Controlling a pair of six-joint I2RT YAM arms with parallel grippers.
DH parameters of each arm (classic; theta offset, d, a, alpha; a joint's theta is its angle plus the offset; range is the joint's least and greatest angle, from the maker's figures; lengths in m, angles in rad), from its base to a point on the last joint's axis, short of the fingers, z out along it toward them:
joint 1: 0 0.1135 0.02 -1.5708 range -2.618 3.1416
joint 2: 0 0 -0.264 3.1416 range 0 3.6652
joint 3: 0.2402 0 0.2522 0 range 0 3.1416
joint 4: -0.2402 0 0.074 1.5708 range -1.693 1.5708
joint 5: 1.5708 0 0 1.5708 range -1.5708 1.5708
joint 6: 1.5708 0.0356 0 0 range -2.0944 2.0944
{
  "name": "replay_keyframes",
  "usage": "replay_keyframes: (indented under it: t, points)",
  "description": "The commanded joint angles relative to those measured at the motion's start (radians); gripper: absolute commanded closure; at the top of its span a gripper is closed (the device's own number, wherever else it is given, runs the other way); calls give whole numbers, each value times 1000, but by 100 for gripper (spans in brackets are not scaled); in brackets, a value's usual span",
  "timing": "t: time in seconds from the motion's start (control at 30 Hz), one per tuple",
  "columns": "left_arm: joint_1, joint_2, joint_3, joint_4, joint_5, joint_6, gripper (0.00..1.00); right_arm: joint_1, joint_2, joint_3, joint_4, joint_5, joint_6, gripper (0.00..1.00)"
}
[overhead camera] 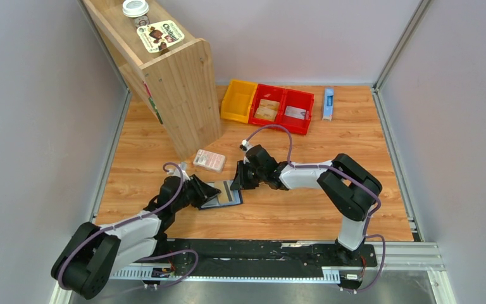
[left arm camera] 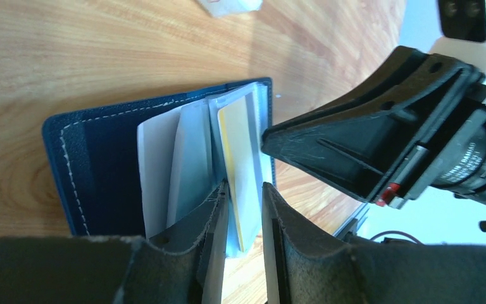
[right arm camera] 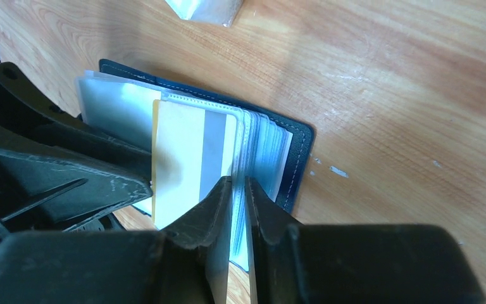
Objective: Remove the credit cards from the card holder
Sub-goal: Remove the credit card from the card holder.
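The navy card holder lies open on the wooden table, its clear sleeves fanned up. It also shows in the left wrist view and the right wrist view. A tan-yellow credit card with a grey stripe sits in a sleeve. My left gripper is at the holder's left edge; its jaws stand a little apart with that card's end between them. My right gripper is shut on a stack of clear sleeves at the holder's right edge.
A pink-and-white packet lies just behind the holder. A wooden shelf stands at the back left. A yellow bin, red bins and a slim blue-and-white box line the back edge.
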Motion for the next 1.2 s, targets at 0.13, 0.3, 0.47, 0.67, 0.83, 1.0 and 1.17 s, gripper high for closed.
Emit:
replay_keyframes:
  t: [0.13,0.3,0.47,0.67,0.83,1.0,1.17]
  points:
    - [-5,-128,10,25,1,-51,69,12,60,-16,-82,26,-26,83]
    - [-4,-115,10,42,7,-66,69,15,62,-14,-82,22,-26,84]
    - [-5,-65,7,102,18,-89,76,15,65,-16,-73,17,-24,84]
    - [-4,-46,5,147,27,-121,80,15,71,-17,-68,11,-23,83]
    - [-4,-27,13,116,5,-103,77,18,79,-14,-58,0,-21,83]
    - [-5,52,11,151,8,-91,79,22,93,-6,-58,-1,-21,84]
    - [-5,99,-3,153,-2,-89,98,21,96,-11,-64,22,-21,84]
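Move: The left hand's fingertips hover at the yellow left edge of the striped card; its middle is level ahead with them, some 2 cm to their right and 2 cm lower. From the left hand, the open card holder's middle is about 1 cm back, level sideways and 2 cm below, and the pink-and-white pack about 10 cm ahead, 3 cm left. From the right hand, on the clear sleeves, the card's middle is roughly 3 cm left, 1 cm back and 1 cm lower. Up and then down: the left hand lifts about 1.5 cm off the card's yellow edge, then sinks some 3 cm onto it, tipping its fingers slightly down and narrowing them from a third open to nearly shut at that edge. The right fingers keep their narrow hold on the clear sleeves, easing barely a centimetre forward. ##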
